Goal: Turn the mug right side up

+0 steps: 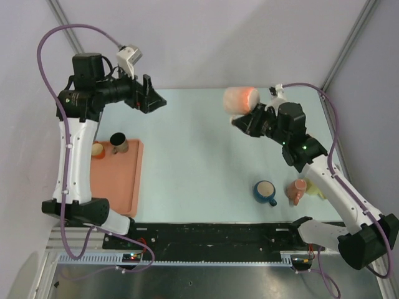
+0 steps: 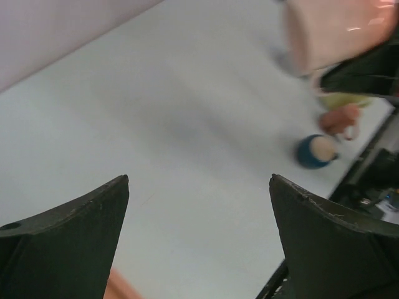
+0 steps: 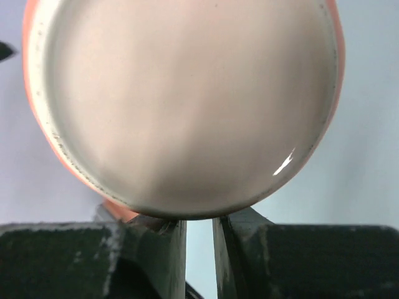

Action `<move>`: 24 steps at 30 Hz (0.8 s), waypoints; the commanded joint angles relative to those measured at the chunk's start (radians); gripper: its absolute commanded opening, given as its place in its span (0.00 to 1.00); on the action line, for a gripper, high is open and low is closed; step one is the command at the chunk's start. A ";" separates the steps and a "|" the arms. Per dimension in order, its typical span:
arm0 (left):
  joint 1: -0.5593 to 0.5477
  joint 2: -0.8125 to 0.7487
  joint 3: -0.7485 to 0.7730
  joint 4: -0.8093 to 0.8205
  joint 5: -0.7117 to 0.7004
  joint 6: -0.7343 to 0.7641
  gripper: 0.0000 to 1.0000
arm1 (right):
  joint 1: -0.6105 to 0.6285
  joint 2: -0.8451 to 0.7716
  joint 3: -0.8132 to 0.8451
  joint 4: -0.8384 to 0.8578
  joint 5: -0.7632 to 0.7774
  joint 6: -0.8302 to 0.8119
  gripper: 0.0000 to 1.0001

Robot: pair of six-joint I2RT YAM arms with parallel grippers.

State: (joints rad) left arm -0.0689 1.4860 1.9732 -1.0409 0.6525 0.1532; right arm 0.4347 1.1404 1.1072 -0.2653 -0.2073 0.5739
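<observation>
The mug (image 1: 241, 99) is salmon-orange outside and white inside, and it hangs in the air over the far right of the table. It lies tilted on its side. In the right wrist view the mug (image 3: 181, 99) fills the picture as a wide white disc with an orange edge. My right gripper (image 1: 244, 120) is shut on it from below; its fingers (image 3: 168, 249) stand almost together under the rim, and the exact hold is hidden. My left gripper (image 1: 153, 96) hovers open and empty over the far left of the table, well apart from the mug (image 2: 336, 31).
A blue mug (image 1: 265, 192) stands upright near the front right, with a pinkish mug (image 1: 298, 191) on its side and a yellow-green object (image 1: 318, 190) beside it. A pink tray (image 1: 121, 180) at the left carries a brown cup (image 1: 118, 142) and a small orange cup (image 1: 97, 149).
</observation>
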 commanded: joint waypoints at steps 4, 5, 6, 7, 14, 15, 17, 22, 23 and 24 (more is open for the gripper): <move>-0.115 -0.022 0.189 0.019 0.383 -0.178 0.97 | 0.113 0.123 0.184 0.576 -0.328 0.232 0.00; -0.118 -0.016 0.207 0.038 0.397 -0.215 0.97 | 0.132 0.145 0.223 0.572 -0.351 0.221 0.00; -0.121 -0.010 0.220 0.059 0.411 -0.248 0.96 | 0.149 0.163 0.250 0.570 -0.369 0.211 0.00; -0.126 -0.006 0.233 0.074 0.418 -0.269 0.95 | 0.169 0.177 0.275 0.571 -0.379 0.202 0.00; -0.174 0.017 0.242 0.140 0.400 -0.358 0.85 | 0.246 0.264 0.393 0.572 -0.408 0.187 0.00; -0.174 0.018 0.244 0.148 0.395 -0.365 0.84 | 0.252 0.273 0.404 0.566 -0.412 0.184 0.00; -0.181 0.020 0.246 0.165 0.385 -0.375 0.81 | 0.266 0.291 0.422 0.560 -0.423 0.181 0.00; -0.197 0.034 0.231 0.204 0.394 -0.440 0.57 | 0.290 0.341 0.448 0.549 -0.432 0.172 0.00; -0.200 0.036 0.230 0.212 0.402 -0.445 0.50 | 0.291 0.356 0.448 0.547 -0.441 0.164 0.00; -0.201 0.038 0.228 0.217 0.405 -0.448 0.40 | 0.292 0.367 0.447 0.539 -0.449 0.152 0.00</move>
State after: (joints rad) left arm -0.2512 1.5242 2.1948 -0.8936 1.0195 -0.2279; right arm 0.7162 1.4799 1.4853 0.1814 -0.6189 0.7624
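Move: The peach mug is already in my right hand, held by the handle. Its body sits about 4 cm ahead of and 5 cm above those fingers. I'm taking it to my open left gripper, some 31 cm left, 2 cm ahead and 9 cm higher. From my left hand, the peach mug is about 32 cm right, 2 cm ahead and 4 cm lower. Far below my right hand, the blue mug lies 8 cm back and 13 cm right, the small orange mug 8 cm back and 26 cm right. I sweep the peach mug left about 17 cm and up some 14 cm, drawing back a little and turning my right hand counter-clockwise, to bring its mouth to my left hand. I lift my left hand about 11 cm, shift it right and back, turn it clockwise, then nearly hold still as its fingers close to about half open around the rim wall; my right grip keeps its hold. ##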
